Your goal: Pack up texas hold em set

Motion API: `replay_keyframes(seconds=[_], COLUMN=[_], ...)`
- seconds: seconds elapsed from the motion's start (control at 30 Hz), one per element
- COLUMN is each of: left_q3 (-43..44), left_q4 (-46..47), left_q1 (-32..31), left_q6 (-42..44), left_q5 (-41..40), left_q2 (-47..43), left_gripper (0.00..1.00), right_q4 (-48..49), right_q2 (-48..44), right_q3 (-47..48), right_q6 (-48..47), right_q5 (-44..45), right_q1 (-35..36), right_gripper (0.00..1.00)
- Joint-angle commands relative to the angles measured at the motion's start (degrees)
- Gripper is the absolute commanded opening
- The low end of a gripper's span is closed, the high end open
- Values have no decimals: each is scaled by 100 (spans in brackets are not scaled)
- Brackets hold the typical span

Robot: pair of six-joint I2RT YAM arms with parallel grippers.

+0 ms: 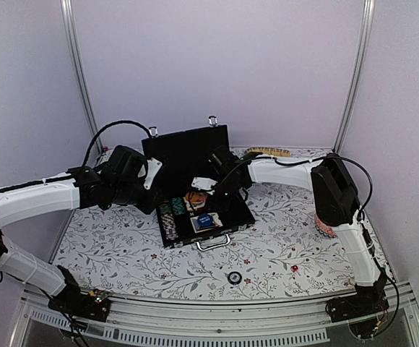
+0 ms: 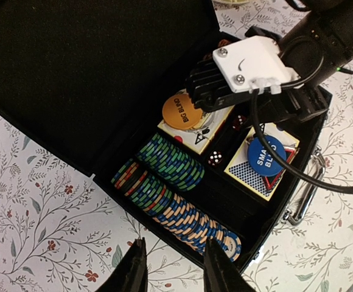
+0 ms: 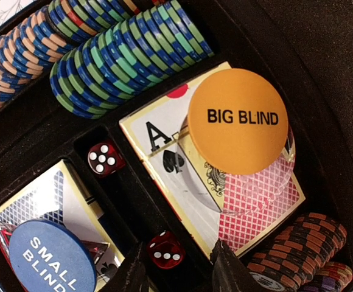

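The black case (image 1: pixel 227 225) lies open mid-table with its lid (image 1: pixel 184 148) up. Inside are rows of chips (image 2: pixel 170 164), two card decks, an orange "BIG BLIND" disc (image 3: pixel 241 120) and a blue "SMALL BLIND" disc (image 3: pixel 50 258). My right gripper (image 3: pixel 176 255) hangs open over the centre slot. A red die (image 3: pixel 166 249) lies loose between its fingers, and another die (image 3: pixel 105 159) sits farther along the slot. My left gripper (image 2: pixel 175 243) is open and holds nothing, hovering over the case's near-left wall by the blue-and-cream chips (image 2: pixel 195 222).
A black round disc (image 1: pixel 234 277) and a small red die (image 1: pixel 294 268) lie on the floral tablecloth in front of the case. A red patterned dish (image 1: pixel 325 228) sits partly behind the right arm. A woven straw mat (image 1: pixel 267 152) lies at the back right.
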Motion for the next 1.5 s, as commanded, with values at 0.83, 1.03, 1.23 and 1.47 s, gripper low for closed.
replay_keyframes(seconds=[0.83,1.03,1.23,1.47], left_q3=[316,346,409,441], left_q4=[169,204,207,211], left_q1=[39,24,4,-23], left_q6=[84,71,49,49], left_q5=[431,441,527,536], left_q2=[292,389,503,576], left_gripper=[34,34,35,35], right_q4=[-1495,-2119,-2013,-1455], right_q2=[-4792,-5480,-5723,-5639], right_q3=[-4595,-5495,-6145,-6667], right_q6=[-1544,-2193,-2311,-2328], right_q5=[-865,-606,-184,254], right_q1=[-347,-345,-256,-49], right_gripper=[41,44,44,42])
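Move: The last red die on the table lies roughly 23 cm back and 24 cm to the right of the right hand, some 4 cm lower. The black-and-white chip is about 18 cm left of that die and 4 cm nearer the base; the pink bowl is around 11 cm right of the die and 18 cm farther out. The die in the case lies just under the right fingertips. From the left hand the table die is about 16 cm back, 42 cm right and 16 cm down. The loose red die on the table draws the empty right hand out of the open case: it first lifts about 8 cm clear of the case, then sweeps back and right some 35 cm and sinks beside that die without touching it, fingers staying partly open. On the way the wrist turns about 20 degrees counter-clockwise and the fingers swing to point nearly straight down. The left hand drifts about 2 cm right. ##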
